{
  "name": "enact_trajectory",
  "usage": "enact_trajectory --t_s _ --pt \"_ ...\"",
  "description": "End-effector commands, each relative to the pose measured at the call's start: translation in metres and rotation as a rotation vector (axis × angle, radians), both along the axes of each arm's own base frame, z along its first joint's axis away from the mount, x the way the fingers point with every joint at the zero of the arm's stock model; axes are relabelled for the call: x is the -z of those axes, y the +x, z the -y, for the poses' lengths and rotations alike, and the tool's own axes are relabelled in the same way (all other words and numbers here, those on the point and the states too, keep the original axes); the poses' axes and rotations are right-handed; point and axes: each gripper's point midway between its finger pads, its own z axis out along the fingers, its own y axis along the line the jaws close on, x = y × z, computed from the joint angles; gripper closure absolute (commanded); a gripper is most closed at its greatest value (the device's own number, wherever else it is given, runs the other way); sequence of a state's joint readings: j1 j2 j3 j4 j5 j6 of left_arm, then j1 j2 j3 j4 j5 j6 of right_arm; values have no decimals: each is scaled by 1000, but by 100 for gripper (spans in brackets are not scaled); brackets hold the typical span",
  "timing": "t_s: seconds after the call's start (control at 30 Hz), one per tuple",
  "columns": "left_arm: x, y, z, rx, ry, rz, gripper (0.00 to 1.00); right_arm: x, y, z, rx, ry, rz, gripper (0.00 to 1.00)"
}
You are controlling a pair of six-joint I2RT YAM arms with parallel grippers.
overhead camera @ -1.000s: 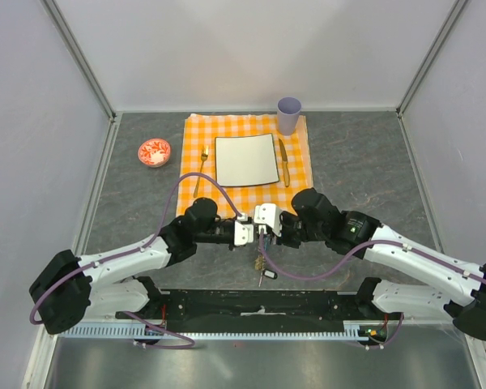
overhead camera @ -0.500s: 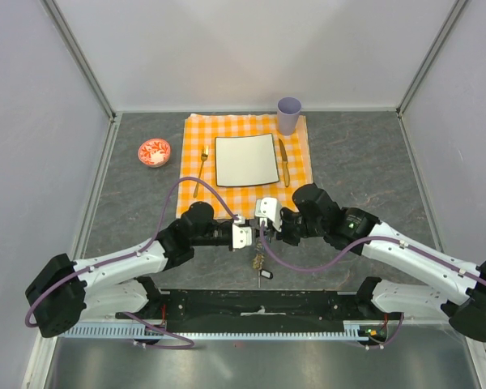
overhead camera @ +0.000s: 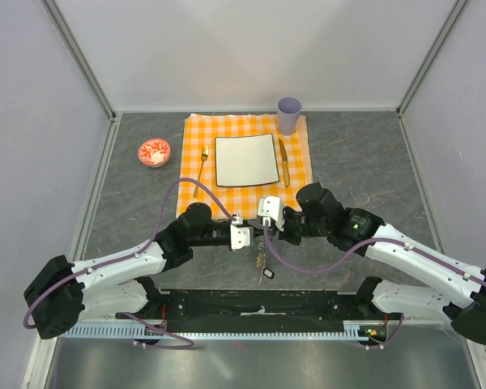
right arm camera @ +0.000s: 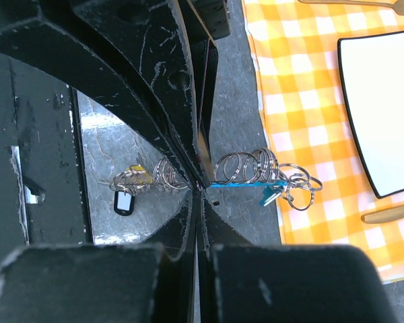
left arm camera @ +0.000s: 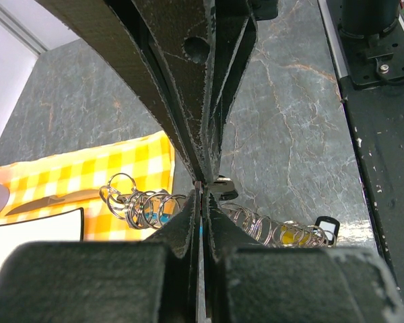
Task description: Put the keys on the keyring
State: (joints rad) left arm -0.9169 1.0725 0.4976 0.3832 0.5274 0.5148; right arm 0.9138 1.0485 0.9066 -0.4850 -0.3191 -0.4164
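Note:
My two grippers meet tip to tip above the grey table just in front of the checked cloth, the left gripper [overhead camera: 249,236] and the right gripper [overhead camera: 261,229]. Both are shut. The keyring [right arm camera: 249,167] is a string of silvery rings with a turquoise tag [right arm camera: 246,183], and the tag's end reaches my right gripper [right arm camera: 202,183]. A thin brass-coloured key [right arm camera: 201,145] shows edge-on between the left fingers [right arm camera: 178,101]. In the left wrist view, rings [left arm camera: 138,205] spread to both sides of my left gripper [left arm camera: 200,185]. More rings and a black tag [overhead camera: 265,275] hang below.
An orange checked cloth [overhead camera: 296,182] holds a white square plate [overhead camera: 246,160], a gold fork [overhead camera: 202,166] and a gold knife [overhead camera: 284,162]. A lilac cup [overhead camera: 288,115] stands at its far corner. A red-and-white bowl [overhead camera: 154,151] sits to the left. The black base rail [overhead camera: 259,306] runs along the near edge.
Both wrists have shifted slightly where they meet, the right one drifting a little toward the cloth. Both stay shut and the bunch still hangs below them.

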Motion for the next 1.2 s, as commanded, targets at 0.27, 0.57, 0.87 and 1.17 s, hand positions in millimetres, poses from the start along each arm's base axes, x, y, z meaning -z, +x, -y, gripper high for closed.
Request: enact_trajectory --t_s 0.27,0.57,0.87,1.17 --pt "-49 2 7 -38 -161 -15 98 -5 1 -8 -42 44 37 100" --pt "-41 -5 9 6 -149 -8 98 -8 6 -11 -16 49 27 98" --pt "-38 -4 8 0 -152 2 98 -16 11 -10 31 72 33 80" --pt "-36 -3 6 -10 -153 9 98 -20 17 4 98 64 64 71"
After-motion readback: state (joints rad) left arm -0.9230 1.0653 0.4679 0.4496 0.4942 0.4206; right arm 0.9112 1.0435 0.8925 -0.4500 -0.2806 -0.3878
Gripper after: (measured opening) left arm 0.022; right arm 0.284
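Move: Both closed hands meet in the air at a small key on its ring: it lies within roughly 1 cm to the left gripper's right and 1 cm to the right gripper's left, level with both. The keyring's long coils hang just below. From the right hand, their blue tag sits about 5 cm ahead, straight in line and 4 cm lower; the black tag at the other end is some 8 cm back, also straight in line and about 6 cm lower. Keep the left gripper shut on the ring and key and hold it in place, letting its wrist turn only some 5 degrees. With the right gripper held still beside it, spread the fingers to about a quarter open to free them from the ring, then ease that hand about 1 cm forward. ##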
